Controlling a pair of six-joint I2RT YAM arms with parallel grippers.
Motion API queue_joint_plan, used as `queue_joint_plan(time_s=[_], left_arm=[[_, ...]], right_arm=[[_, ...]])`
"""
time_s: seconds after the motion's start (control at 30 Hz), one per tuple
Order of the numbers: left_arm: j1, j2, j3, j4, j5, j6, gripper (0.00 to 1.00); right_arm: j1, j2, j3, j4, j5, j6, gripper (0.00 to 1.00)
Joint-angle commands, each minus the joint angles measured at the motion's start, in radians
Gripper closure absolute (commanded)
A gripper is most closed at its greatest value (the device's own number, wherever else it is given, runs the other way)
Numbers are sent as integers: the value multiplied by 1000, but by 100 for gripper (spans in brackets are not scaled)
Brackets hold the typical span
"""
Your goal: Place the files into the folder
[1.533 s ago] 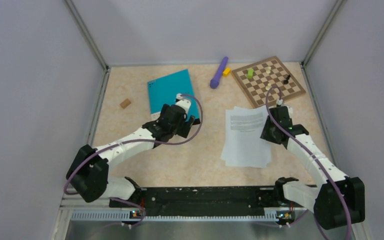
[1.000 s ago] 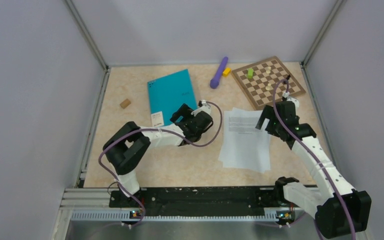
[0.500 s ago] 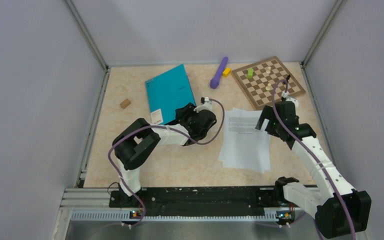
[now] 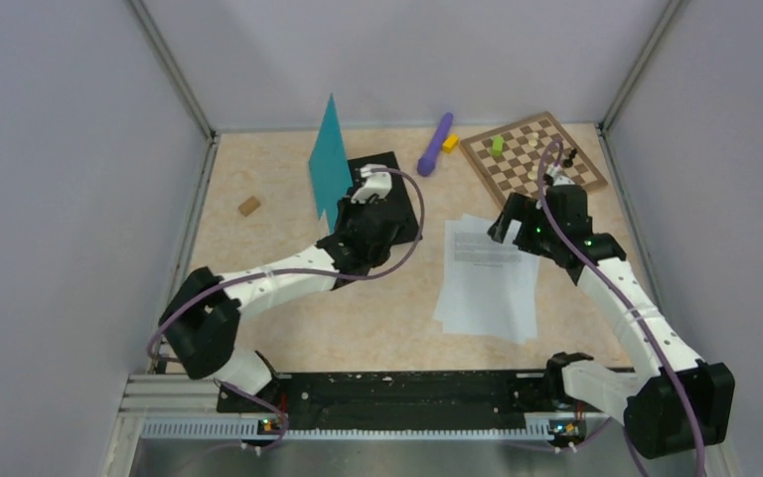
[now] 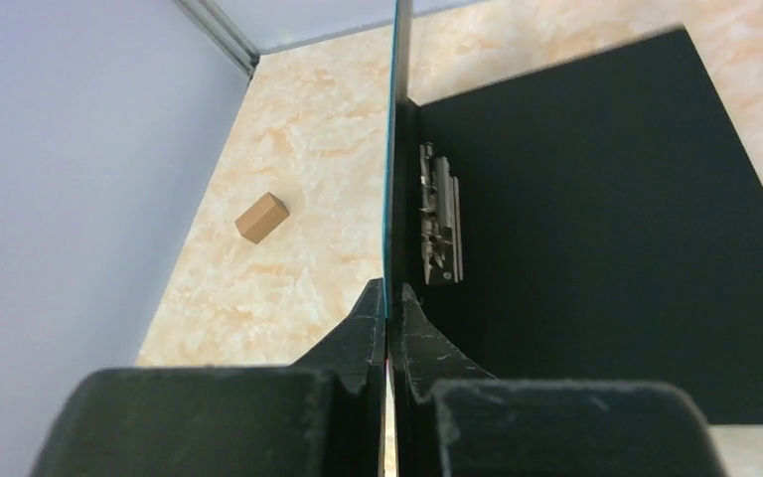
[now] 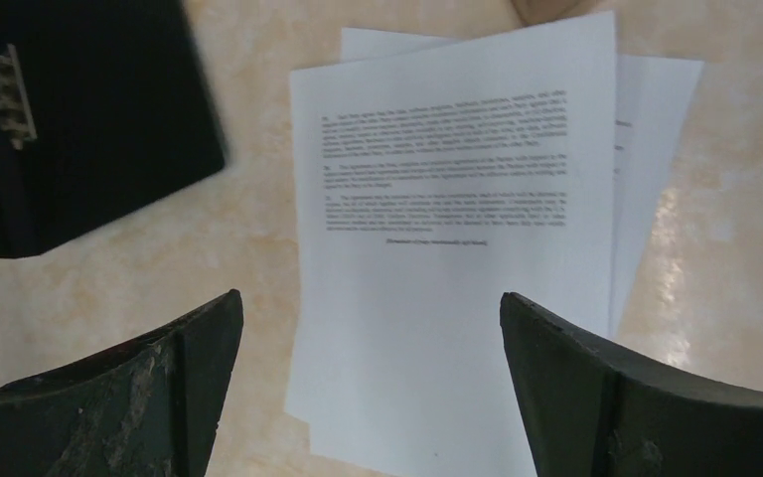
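Note:
The folder stands open at the back of the table. Its teal cover (image 4: 330, 161) is raised upright, and its black inner face (image 4: 399, 187) lies flat with a metal clip (image 5: 442, 224) near the spine. My left gripper (image 4: 364, 195) is shut on the cover's lower edge (image 5: 394, 149), pinched between both fingers in the left wrist view. The files (image 4: 487, 283), white printed sheets fanned in a loose stack, lie right of the folder. Above their far end hovers my right gripper (image 4: 510, 221), open and holding nothing. In the right wrist view, the sheets (image 6: 457, 199) show between its fingers.
A brown chessboard (image 4: 532, 161) with a few pieces sits at the back right. A purple stick (image 4: 435, 144) and a yellow block (image 4: 450, 142) lie beside it. A small brown block (image 4: 249, 206) rests near the left wall.
My left gripper closed on the folder's cover and swung it from flat to upright, baring the black inside. My right gripper shifted slightly left and farther back over the sheets.

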Motion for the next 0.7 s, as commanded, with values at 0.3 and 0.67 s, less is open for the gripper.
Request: queue_joint_plan(time_s=[0.3,0.67], left_arm=[[5,-566,-212,-207,44,-450,100],[16,-702,-214,-279,78,-506,100]], right_arm=[[221,271,12,420,-322,287,1],[240,450,-24,659,-442,381,1]])
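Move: My left hand already pinches the folder's teal cover by its near free corner. The folder's open black inside centres about 9 cm ahead of it, 3 cm right and 17 cm down, with the brown block some 10 cm ahead and 25 cm left. From my open right hand that folder centre is about 15 cm ahead, 30 cm left and 13 cm down. The files lie nearly beneath, 3 cm back and 1 cm left, and the purple microphone 30 cm ahead and 14 cm left. I keep my left fingers shut on the raised cover and draw it back and to the left, about 8 cm each way, lifting some 6 cm, most of it early, while my left hand rolls about 30 degrees, left side down. Meanwhile my open right hand sweeps some 16 cm left off the files towards the folder's near right corner, sinking 4 cm late and rolling left side up with a slight counter-clockwise turn, still touching nothing. ##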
